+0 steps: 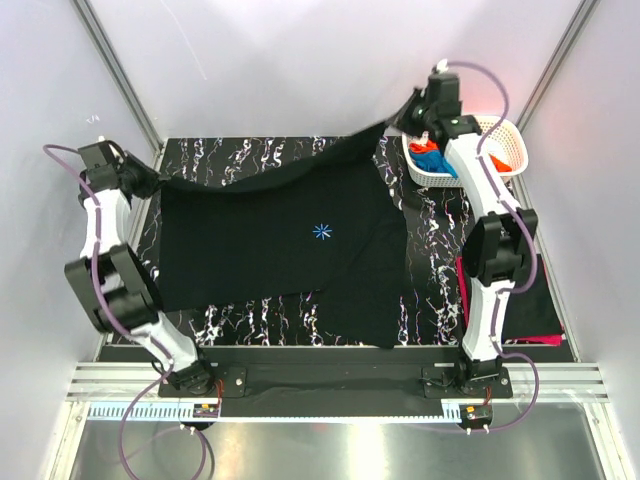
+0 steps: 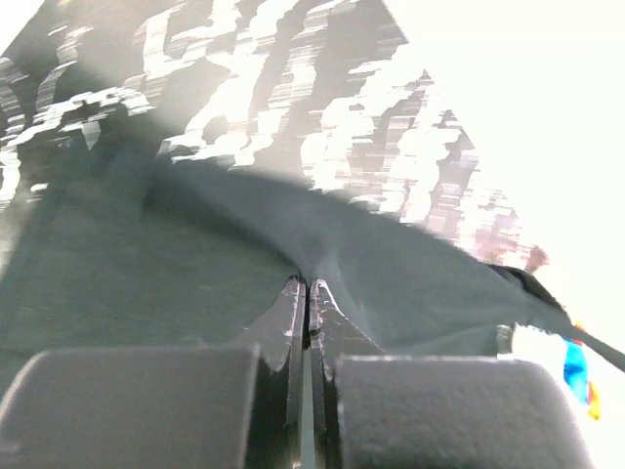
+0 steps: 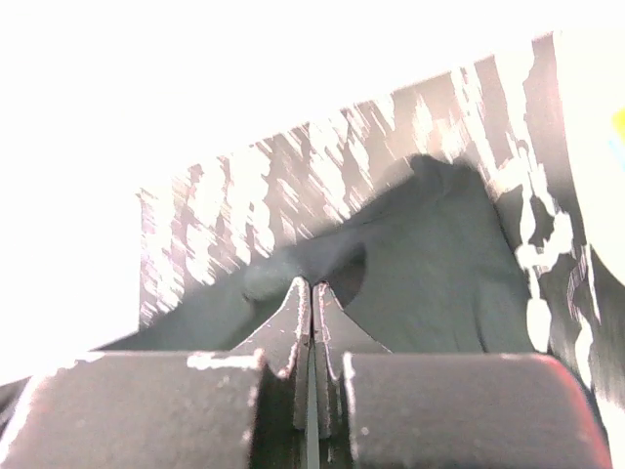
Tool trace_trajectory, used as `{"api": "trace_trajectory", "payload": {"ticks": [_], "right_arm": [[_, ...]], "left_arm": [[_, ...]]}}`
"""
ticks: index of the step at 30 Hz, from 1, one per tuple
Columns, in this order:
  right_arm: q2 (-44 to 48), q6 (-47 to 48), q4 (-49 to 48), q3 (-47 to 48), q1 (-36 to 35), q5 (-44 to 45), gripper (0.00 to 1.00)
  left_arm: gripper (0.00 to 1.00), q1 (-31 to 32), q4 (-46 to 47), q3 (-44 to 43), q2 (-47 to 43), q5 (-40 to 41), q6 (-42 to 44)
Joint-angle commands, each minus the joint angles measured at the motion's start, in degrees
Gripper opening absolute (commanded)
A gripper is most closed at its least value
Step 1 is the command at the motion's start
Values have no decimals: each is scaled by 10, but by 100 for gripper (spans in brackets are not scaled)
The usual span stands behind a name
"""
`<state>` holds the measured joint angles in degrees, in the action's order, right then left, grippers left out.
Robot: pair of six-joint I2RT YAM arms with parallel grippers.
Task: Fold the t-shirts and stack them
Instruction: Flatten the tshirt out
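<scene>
A large black t-shirt (image 1: 270, 240) with a small blue starburst mark (image 1: 322, 232) lies spread on the marbled black table (image 1: 250, 155). Its far edge hangs lifted between my two grippers. My left gripper (image 1: 157, 183) is shut on the far-left corner; in the left wrist view the jaws (image 2: 309, 285) pinch the dark cloth (image 2: 410, 274). The far-right corner, near the basket, is clamped in my shut right gripper (image 1: 394, 122); the right wrist view shows its tips (image 3: 312, 284) biting a fold of the same shirt (image 3: 430, 264).
A white lattice basket (image 1: 511, 131) at the back right holds orange (image 1: 424, 147) and blue (image 1: 432, 166) shirts. A folded black shirt (image 1: 540, 300) lies over a magenta one (image 1: 545, 340) at the table's right edge. White walls enclose the table.
</scene>
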<state>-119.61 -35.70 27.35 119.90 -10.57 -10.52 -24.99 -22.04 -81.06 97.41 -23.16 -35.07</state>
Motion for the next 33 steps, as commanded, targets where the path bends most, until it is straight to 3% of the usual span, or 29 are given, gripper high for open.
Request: {"api": "trace_trajectory", "payload": {"ticks": [1, 5, 8, 17, 21, 28, 33], "right_arm": [[97, 28, -95, 58, 7, 14, 0], [158, 56, -141, 69, 8, 16, 0], [208, 63, -160, 68, 8, 21, 0], [401, 127, -181, -15, 8, 89, 0], [466, 185, -194, -61, 8, 124, 0], [452, 179, -211, -77, 8, 135, 0], [396, 121, -244, -93, 16, 112, 0]], "left_arm": [[0, 13, 33, 25, -93, -44, -37], [0, 21, 36, 59, -199, -63, -61], [0, 23, 10, 30, -266, -65, -54], [0, 30, -14, -257, -316, -35, 14], [0, 28, -25, -369, -336, 54, 6], [0, 27, -54, -430, -370, 176, -41], [0, 28, -70, -484, -379, 202, -46]]}}
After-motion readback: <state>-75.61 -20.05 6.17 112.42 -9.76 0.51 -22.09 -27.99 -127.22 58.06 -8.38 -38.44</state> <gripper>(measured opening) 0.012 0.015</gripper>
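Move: The left gripper still pinches the black t-shirt's far left corner. From it the shirt's blue star lies some 41 cm right and 7 cm back, about 17 cm below, and the shirt's near left corner about 29 cm straight back. The right gripper holds the far edge up; from it the star is about 21 cm left and 18 cm back, 24 cm down, the white basket 21 cm right and 5 cm ahead, and the folded stack 28 cm right and 37 cm back. Swing both grippers fast up and back over the shirt, shut on its far edge: lift the left about 50 cm, drawing it back and a little outward to the left, the right some 40 cm. Tip the fingers up all the way until they point steeply upward. At the top, let the right rock forward and slightly down again while the left goes on back. ##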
